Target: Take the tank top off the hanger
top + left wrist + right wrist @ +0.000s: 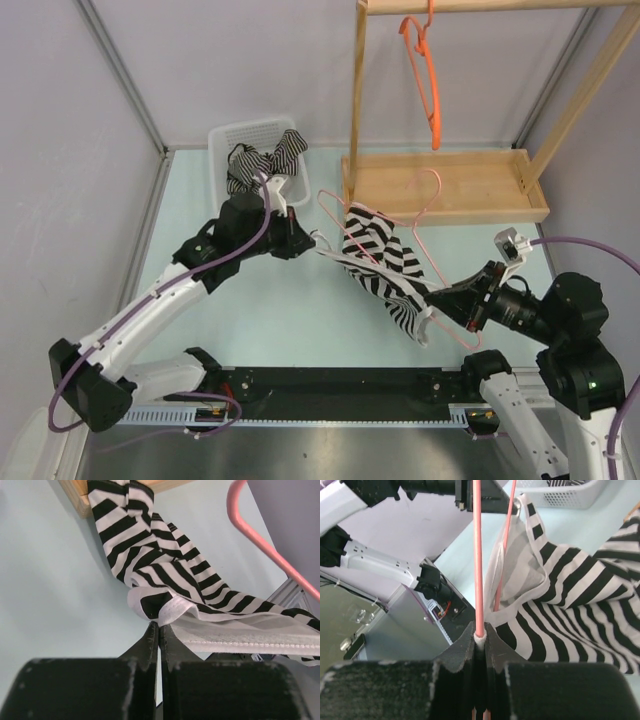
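The black-and-white striped tank top (385, 265) hangs stretched between both arms above the table, still draped on the pink hanger (432, 262). My left gripper (320, 244) is shut on the tank top's white hem at its left end; in the left wrist view the gripper (160, 626) pinches that hem, with the tank top (165, 565) running away from it and the pink hanger (260, 540) to the right. My right gripper (438, 302) is shut on the hanger's lower bar. The right wrist view shows the gripper (479, 639) clamping the pink hanger (478, 555) beside the tank top (580, 610).
A white basket (232, 140) holding more striped clothing stands at the back left. A wooden rack (358, 90) with a flat wooden base (445, 185) stands at the back right, and an orange hanger (428, 75) hangs from its top rail.
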`<move>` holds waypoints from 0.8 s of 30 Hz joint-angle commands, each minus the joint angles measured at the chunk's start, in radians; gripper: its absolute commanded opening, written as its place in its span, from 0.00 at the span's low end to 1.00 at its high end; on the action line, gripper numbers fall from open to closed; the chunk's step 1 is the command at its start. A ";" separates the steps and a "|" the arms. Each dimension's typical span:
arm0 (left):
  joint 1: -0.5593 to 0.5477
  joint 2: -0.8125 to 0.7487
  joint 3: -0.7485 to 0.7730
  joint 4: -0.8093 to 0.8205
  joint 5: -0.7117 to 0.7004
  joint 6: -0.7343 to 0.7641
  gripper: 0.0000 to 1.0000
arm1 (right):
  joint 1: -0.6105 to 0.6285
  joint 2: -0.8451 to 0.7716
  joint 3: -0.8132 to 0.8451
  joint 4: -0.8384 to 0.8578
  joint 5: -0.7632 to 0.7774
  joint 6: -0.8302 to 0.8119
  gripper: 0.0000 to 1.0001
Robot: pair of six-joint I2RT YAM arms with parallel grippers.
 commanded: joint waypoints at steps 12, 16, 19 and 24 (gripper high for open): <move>0.054 -0.315 -0.069 0.150 0.393 0.023 0.85 | 0.092 0.166 -0.194 0.571 0.033 0.186 0.00; -0.027 -0.316 -0.049 0.235 0.320 -0.069 0.86 | 0.331 0.236 -0.205 0.614 0.302 0.171 0.00; -0.090 -0.324 -0.086 0.304 0.169 -0.138 0.84 | 0.580 0.299 -0.203 0.658 0.564 0.151 0.00; -0.135 -0.347 -0.173 0.398 0.019 -0.258 0.82 | 0.948 0.416 -0.182 0.744 1.033 0.091 0.00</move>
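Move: From the left hand, which pinches the freed shoulder strap, the middle of the tank top hangs about 13 cm right, level fore and aft, and roughly 6 cm lower. The bare left end of the pink hanger is some 3 cm ahead, 2 cm right and 9 cm above. From the right hand, closed on the hanger, the top's middle is about 15 cm ahead, 6 cm left and 15 cm below; the hanger neck is some 12 cm ahead, 2 cm left, about level. Opening wide to let go of the strap, the left hand first eases a couple of centimetres left, then lifts about 11 cm and draws back some 9, rolling its left side down and swinging slightly clockwise. The right hand keeps its grip on the hanger, carrying it about 5 cm forward, then roughly 10 cm left and a little down, towards the left gripper. ##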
